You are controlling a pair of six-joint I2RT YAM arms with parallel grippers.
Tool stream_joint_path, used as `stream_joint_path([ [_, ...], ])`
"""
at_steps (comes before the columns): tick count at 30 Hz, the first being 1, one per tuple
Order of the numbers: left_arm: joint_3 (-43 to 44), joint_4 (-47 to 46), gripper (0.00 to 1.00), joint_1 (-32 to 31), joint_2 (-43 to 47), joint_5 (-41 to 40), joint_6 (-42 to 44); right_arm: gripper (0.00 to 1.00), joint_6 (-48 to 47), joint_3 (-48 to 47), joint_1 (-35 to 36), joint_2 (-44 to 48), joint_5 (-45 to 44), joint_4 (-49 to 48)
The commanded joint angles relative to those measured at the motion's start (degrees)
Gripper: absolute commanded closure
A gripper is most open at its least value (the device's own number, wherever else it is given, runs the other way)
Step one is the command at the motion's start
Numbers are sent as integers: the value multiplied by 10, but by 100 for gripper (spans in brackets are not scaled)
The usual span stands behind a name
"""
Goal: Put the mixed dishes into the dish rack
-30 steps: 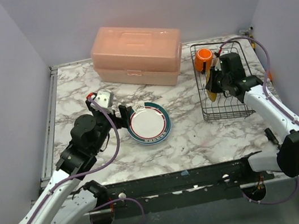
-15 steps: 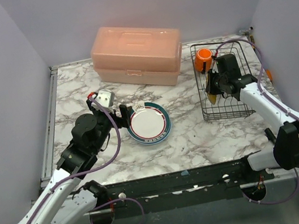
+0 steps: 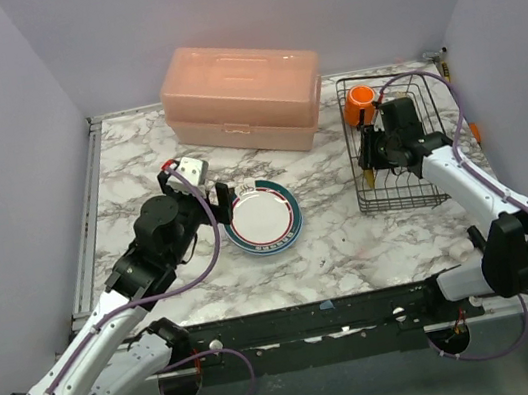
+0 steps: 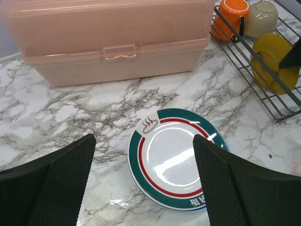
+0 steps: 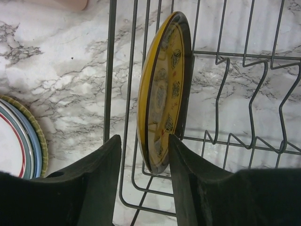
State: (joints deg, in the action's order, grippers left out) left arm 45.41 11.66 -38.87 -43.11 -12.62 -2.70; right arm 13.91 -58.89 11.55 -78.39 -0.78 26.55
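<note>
The black wire dish rack [image 3: 407, 197] stands at the right. It holds an orange mug [image 3: 360, 100], a cream bowl [image 4: 263, 13] and the yellow patterned plate [image 5: 164, 94], which stands on edge against the prongs. My right gripper [image 5: 143, 174] is open inside the rack with a finger on each side of the yellow plate's lower rim. A white plate with teal and red rings [image 4: 176, 157] lies on top of other plates on the table. My left gripper [image 4: 141, 188] is open and empty well above its left edge.
The big pink lidded box [image 3: 242, 95] stands at the back, left of the rack. The plate stack's blue and green edges show in the right wrist view [image 5: 37, 141]. Marble tabletop [image 3: 341, 235] lies between the stack and the rack.
My right gripper has shifted slightly down in the rack, and the yellow plate now stands more upright. My left gripper has hardly moved.
</note>
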Motion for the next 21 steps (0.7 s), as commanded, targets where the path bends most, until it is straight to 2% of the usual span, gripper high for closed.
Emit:
stream_joint_path([
  [1,0,-6,16,-4,-5,-4,4,49,0,15,-1,33,21,-13],
  [6,1,-6,16,-4,-11,-10,2,40,-2,22,-1,73,22,-20],
  [13,-1,-3,16,-4,-20,-21,7,32,-1,39,-1,113,35,-38],
  [18,4,1,16,-4,-20,-21,4,30,15,57,-2,144,56,-54],
  [21,2,-2,16,-5,-15,-26,5,31,64,59,-1,153,125,-74],
])
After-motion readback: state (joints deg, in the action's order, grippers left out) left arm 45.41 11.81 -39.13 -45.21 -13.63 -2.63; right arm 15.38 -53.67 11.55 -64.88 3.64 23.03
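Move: The right hand has just loosened its grip on the yellow plate, whose middle lies about 3 cm ahead of it and 5 cm below. Still to be loaded, the white plate lies about 28 cm to its left, 6 cm nearer the base and 12 cm lower. The orange mug stands some 12 cm ahead and 1 cm left, with the cream bowl 11 cm ahead and 5 cm right, both 8 cm lower. From the left hand the white plate is about 5 cm ahead, 8 cm right and 26 cm down. The right hand backs off a touch from the yellow plate's near upper rim and then rises about 5 cm clear of the dish rack, while its already parted fingers go on spreading from not quite half to nearly three-quarters open. As the climb eases it draws back about 2 cm in all and begins to edge left, the wrist tipping the fingers up by some 10 degrees so they point less steeply down. ##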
